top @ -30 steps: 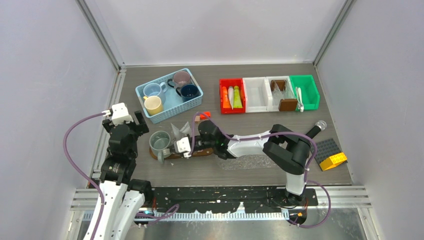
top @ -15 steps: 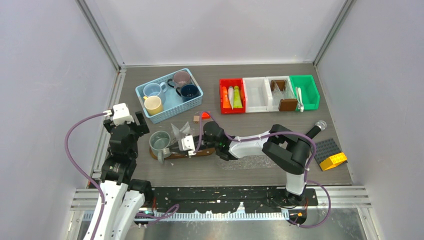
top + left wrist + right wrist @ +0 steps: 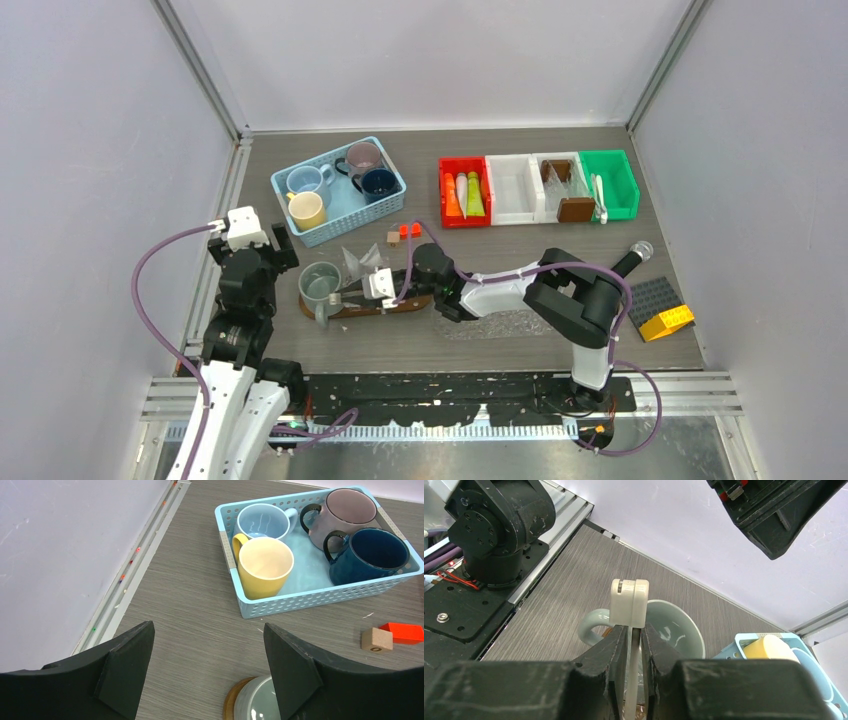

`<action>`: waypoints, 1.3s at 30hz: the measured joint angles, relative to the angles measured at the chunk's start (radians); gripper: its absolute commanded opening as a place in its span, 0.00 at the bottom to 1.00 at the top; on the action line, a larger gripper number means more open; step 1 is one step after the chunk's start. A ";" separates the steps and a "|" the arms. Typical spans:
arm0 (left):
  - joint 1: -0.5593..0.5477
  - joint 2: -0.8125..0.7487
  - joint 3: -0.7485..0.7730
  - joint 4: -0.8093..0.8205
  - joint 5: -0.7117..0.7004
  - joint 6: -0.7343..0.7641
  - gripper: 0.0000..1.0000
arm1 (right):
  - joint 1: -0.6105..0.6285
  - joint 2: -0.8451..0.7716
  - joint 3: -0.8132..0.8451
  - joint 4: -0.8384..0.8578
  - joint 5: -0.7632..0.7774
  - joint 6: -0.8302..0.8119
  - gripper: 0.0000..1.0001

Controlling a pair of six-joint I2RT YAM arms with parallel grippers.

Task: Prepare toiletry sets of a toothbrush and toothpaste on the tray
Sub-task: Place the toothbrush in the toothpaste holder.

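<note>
My right gripper (image 3: 634, 630) is shut on a thin white toothbrush (image 3: 629, 602) with a cream cap over its head, held at the near rim of the grey-green mug (image 3: 669, 625). From above, that mug (image 3: 320, 283) stands on the left end of the brown wooden tray (image 3: 345, 310), with the right gripper (image 3: 385, 287) just right of it. Toothpaste tubes (image 3: 465, 193) lie in the red bin. My left gripper (image 3: 207, 627) hangs open and holds nothing, above the table to the left of the mug (image 3: 260, 700).
A light blue basket (image 3: 310, 597) holds yellow, light blue, mauve and navy mugs. A small wooden block (image 3: 392, 237) and an orange block (image 3: 408, 230) lie behind the tray, beside crumpled clear wrap (image 3: 360, 262). White and green bins (image 3: 610, 185) stand at back right; a yellow piece (image 3: 665, 322) lies at right.
My right gripper has risen slightly with the toothbrush. The left arm has stayed put.
</note>
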 measured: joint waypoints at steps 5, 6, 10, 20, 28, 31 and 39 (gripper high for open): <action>0.000 0.000 0.000 0.000 0.006 0.000 0.82 | 0.000 0.000 -0.007 0.005 0.000 0.000 0.22; 0.000 0.000 -0.001 0.000 0.006 0.001 0.82 | 0.000 0.000 -0.009 0.006 0.000 -0.001 0.22; 0.000 0.000 -0.003 0.000 0.006 0.002 0.82 | 0.000 0.000 -0.022 0.006 0.001 -0.009 0.23; 0.000 -0.007 -0.005 0.000 0.013 0.004 0.82 | 0.000 0.000 -0.029 0.000 0.002 -0.035 0.32; 0.000 -0.010 -0.005 0.000 0.014 0.004 0.82 | 0.000 -0.020 -0.040 -0.007 0.007 -0.046 0.78; 0.000 -0.013 -0.005 0.000 0.014 0.004 0.82 | 0.000 -0.036 -0.044 -0.008 0.010 -0.050 0.98; 0.000 -0.024 -0.005 0.000 0.015 0.004 0.82 | 0.000 -0.093 -0.058 -0.016 0.011 -0.054 1.00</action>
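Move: The toothbrush is already upright in the right fingers, pinched below its head; the clear toothpaste holder it goes into has its middle about 4 cm to this hand's right, 3 cm ahead and 10 cm below. The toothpaste tubes leaning in it lie some 6 cm ahead, 4 cm right and 5 cm down. The grey-green mug is roughly 5 cm left, 3 cm ahead and 9 cm below. From the left hand the holder is some 19 cm right, 6 cm back, 16 cm below. The toothbrush is eased about 1 cm farther down into the toothpaste holder by the right hand, its fingers still pointing left with hardly any turn. The fingers then let go, spreading slowly at first and then wide, while the hand lifts about 3 cm from its lowest point and draws back slightly to the right, away from the mug. ##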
